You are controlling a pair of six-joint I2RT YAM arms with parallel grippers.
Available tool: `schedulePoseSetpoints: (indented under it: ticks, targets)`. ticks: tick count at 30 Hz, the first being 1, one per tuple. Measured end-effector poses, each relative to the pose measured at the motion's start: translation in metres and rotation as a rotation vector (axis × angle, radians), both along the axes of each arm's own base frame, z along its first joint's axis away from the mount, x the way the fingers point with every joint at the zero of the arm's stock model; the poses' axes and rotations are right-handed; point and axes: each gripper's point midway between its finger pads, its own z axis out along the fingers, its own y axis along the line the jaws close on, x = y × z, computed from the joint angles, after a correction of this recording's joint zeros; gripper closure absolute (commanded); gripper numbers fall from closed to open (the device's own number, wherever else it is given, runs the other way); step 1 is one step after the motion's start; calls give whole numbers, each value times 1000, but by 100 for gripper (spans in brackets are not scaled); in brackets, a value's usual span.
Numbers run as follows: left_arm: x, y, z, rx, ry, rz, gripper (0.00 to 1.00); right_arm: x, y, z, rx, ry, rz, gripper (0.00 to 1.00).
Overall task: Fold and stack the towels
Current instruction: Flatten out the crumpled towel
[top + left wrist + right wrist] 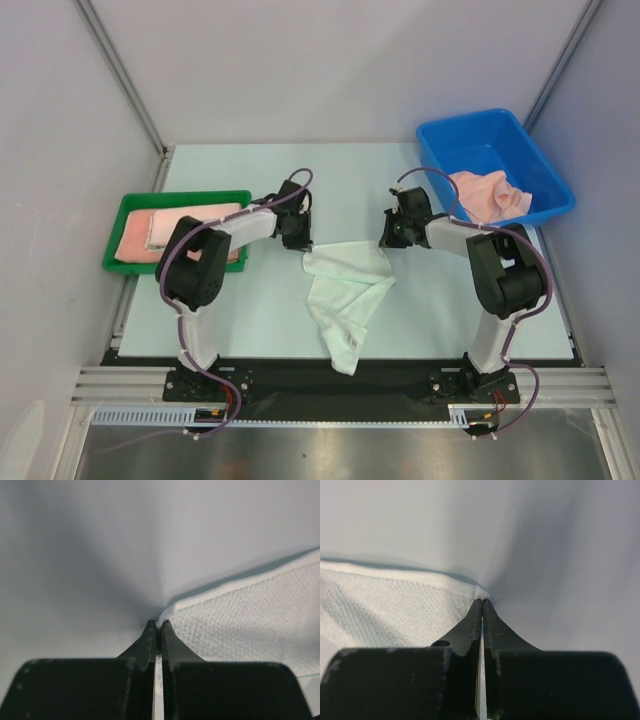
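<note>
A crumpled white towel [346, 290] lies mid-table, its long end trailing toward the near edge. My left gripper [298, 240] is shut on its far left corner; in the left wrist view the corner of the white towel [240, 625] sits pinched at the tips of the left gripper [158, 625]. My right gripper [392, 238] is shut on the far right corner, and the white towel [390, 605] meets the tips of the right gripper [483, 601] in its wrist view. Folded salmon-pink towels [170, 232] lie in the green tray [128, 205]. A loose pink towel [490, 192] lies in the blue bin [452, 140].
The green tray sits at the table's left edge and the blue bin at the far right corner. Metal frame posts [120, 75] rise at the back corners. The arm bases [205, 380] stand on the black rail at the near edge.
</note>
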Motion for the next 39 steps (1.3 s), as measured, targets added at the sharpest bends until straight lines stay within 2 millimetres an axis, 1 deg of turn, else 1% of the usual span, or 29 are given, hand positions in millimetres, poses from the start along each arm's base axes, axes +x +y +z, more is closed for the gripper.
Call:
schedulePoseSetpoints:
  ticks: [3,5,7,8,9,10,11,12,13,14,15,17,19,20,21,23,26,27,28,30,32,34,36,38,39]
  targets:
    - [2,2,5,32,7,-24,100,-2,-1,4,-2,0,2,100]
    - [7,2,16,54,-8,-46,100,-4,-2,15,-3,-10,4,100]
    - [18,-1,37,60,-53,-70,100,-3,-4,39,4,-57,0,100]
    - [22,-2,49,63,-72,-81,100,0,-4,56,11,-99,-4,100]
    - [30,-4,68,60,-109,-95,100,4,-4,73,20,-139,-7,100]
    - [42,-8,92,54,-158,-107,100,10,-4,96,33,-197,-12,100]
    - [54,-14,118,38,-220,-119,100,17,-3,123,48,-262,-17,100]
    - [65,-18,147,19,-288,-128,100,25,-2,159,73,-346,-24,100]
    - [72,-21,170,6,-338,-133,100,32,-2,184,89,-406,-31,100]
    - [79,-24,199,-9,-406,-137,100,39,-3,215,109,-480,-39,100]
    - [85,-25,228,-26,-473,-141,100,44,-4,240,124,-538,-45,100]
    - [89,-25,279,-48,-586,-142,100,53,-9,295,153,-666,-56,100]
    - [86,-20,330,-68,-697,-142,100,57,-12,345,172,-778,-55,100]
    - [82,-18,351,-78,-742,-144,100,58,-14,365,175,-821,-52,100]
    - [78,-16,367,-87,-776,-146,100,58,-16,380,178,-852,-52,100]
    - [65,-10,398,-107,-844,-155,100,51,-18,409,185,-915,-39,100]
    - [37,-2,428,-132,-909,-188,100,26,-20,432,198,-956,-10,100]
    - [28,-1,432,-140,-919,-204,100,17,-20,436,202,-966,4,100]
    - [15,-1,436,-147,-928,-226,100,3,-20,442,206,-984,19,100]
    - [-11,-4,441,-164,-946,-281,100,-31,-16,447,217,-1007,72,100]
    - [-42,-10,442,-192,-958,-349,100,-72,-10,456,245,-1053,141,100]
    - [-70,-14,444,-230,-966,-407,100,-108,-8,467,272,-1097,189,100]
    - [-97,-16,452,-274,-984,-455,100,-144,-13,483,305,-1156,219,100]
    - [-120,-13,465,-320,-1012,-479,100,-172,-22,497,334,-1206,226,100]
    - [-127,-10,471,-337,-1025,-480,100,-186,-28,505,351,-1234,225,100]
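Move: Both grippers are already shut on the far corners of the white towel, about 15 cm apart and just above the table. Its crumpled body lies back between them: the middle is some 11 cm back and 8 cm right of the left hand, and 11 cm back and 7 cm left of the right. The green tray is roughly 27 cm left and 4 cm ahead of the left hand; the blue bin is about 23 cm right and 16 cm ahead of the right hand. Keeping their pinch on the two corners, both arms sweep the white towel fast upward off the table, nearly 50 cm in all, arcing a little forward at first (about 9 cm left hand, 6 cm right) and then drawing back over the near side towards the bases, to end behind where they started. As they rise the wrists tip up some 60 to 70 degrees, so the fingers swing from pointing steeply down to roughly level, with the towel's top edge held stretched between them. ##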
